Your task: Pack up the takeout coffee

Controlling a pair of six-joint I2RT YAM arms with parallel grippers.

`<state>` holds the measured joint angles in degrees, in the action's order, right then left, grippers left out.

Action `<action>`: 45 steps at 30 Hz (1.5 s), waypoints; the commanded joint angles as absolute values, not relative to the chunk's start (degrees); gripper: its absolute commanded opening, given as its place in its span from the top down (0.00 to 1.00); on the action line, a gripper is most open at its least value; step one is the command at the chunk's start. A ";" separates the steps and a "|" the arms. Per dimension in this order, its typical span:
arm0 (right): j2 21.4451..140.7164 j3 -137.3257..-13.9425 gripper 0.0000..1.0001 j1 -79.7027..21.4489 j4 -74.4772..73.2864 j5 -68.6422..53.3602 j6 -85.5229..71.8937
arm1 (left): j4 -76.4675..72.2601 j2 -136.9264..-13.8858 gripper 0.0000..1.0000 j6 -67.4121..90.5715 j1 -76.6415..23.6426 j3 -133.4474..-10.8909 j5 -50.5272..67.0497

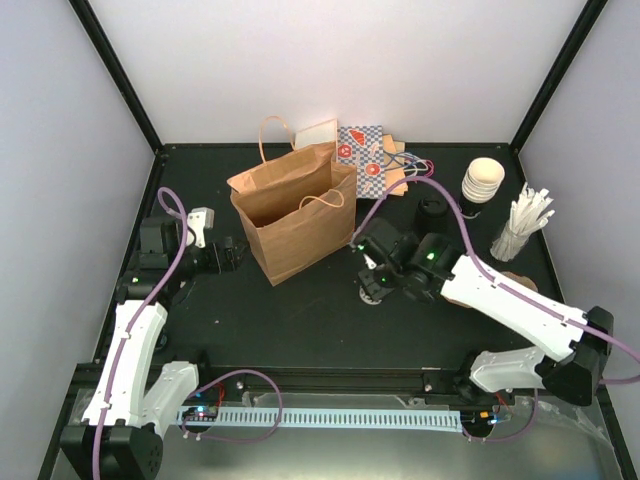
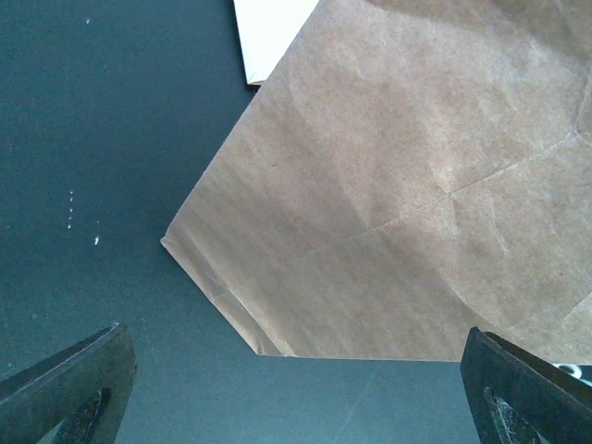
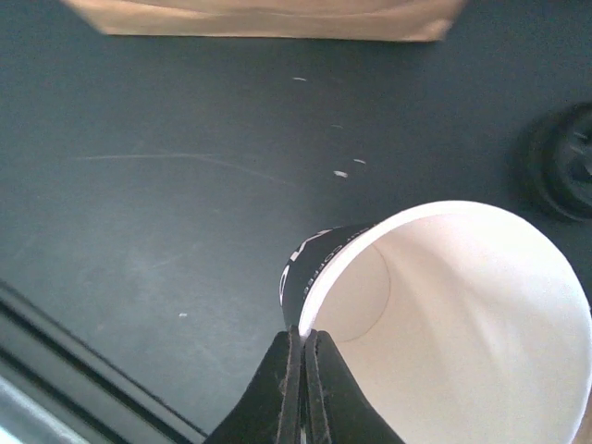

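Observation:
The takeout coffee cup [image 3: 462,324] has no lid on it: I see its white inside and a black outer wall with white lettering. My right gripper [image 3: 303,344] is shut on its rim, one finger inside and one outside. In the top view that gripper [image 1: 372,285] hangs over the black table just right of the brown paper bag [image 1: 290,215], and it mostly hides the cup. The bag stands upright with its mouth open. My left gripper [image 1: 225,250] is open beside the bag's left side; the bag's lower corner [image 2: 231,305] lies ahead of its spread fingers [image 2: 74,388].
A round black object stands on the table right of the cup. At the back right are a stack of cream cups [image 1: 483,180], a holder of white stirrers [image 1: 522,225], and patterned packets [image 1: 365,155].

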<state>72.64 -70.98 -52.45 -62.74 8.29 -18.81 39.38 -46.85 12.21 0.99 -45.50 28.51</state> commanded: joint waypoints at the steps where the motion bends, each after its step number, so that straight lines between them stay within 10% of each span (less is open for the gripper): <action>1: 75.04 -70.99 0.98 -58.61 -53.91 7.28 -19.80 | 38.91 -46.49 0.01 11.82 0.70 -45.70 28.49; 28: 86.03 -74.97 0.75 -66.07 -53.67 19.14 -19.44 | 39.20 -46.58 0.01 11.97 0.62 -45.79 28.17; 36: 82.44 -76.90 0.57 -61.25 -55.11 20.56 -17.29 | 39.29 -46.42 0.01 12.03 0.56 -45.88 28.32; 40: 81.30 -76.24 0.10 -53.31 -56.02 21.30 -18.73 | 39.23 -46.02 0.01 11.84 0.57 -45.79 28.23; 45: 82.04 -73.23 0.00 -41.18 -52.64 18.54 -19.45 | 39.17 -45.86 0.01 11.93 0.55 -45.79 28.43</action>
<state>82.24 -75.22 -48.69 -54.59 19.77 -18.41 39.40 -46.83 12.23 0.97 -45.50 28.49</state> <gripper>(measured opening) 0.996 0.987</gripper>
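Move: My right hand already pinches the paper cup by its rim. The bare patch of table where it will stand is about 4 cm left of that hand, 1 cm back and some 16 cm below. From the same hand, the paper bag is roughly 13 cm ahead and 14 cm left; the single black lid is 12 cm ahead and 8 cm right, with the lid stack 18 cm ahead and 14 cm right. From my idle left hand the patch lies about 24 cm right, 5 cm back and 17 cm down. I carry the cup about 7 cm left with my right hand, then lower it some 6 cm onto the bare table on the near side of the bag, tilting the wrist slightly. Holding still there, I ease my fingers apart to free the rim, rise straight off, and then sweep forward and right towards the single black lid, opening fully on the way. ##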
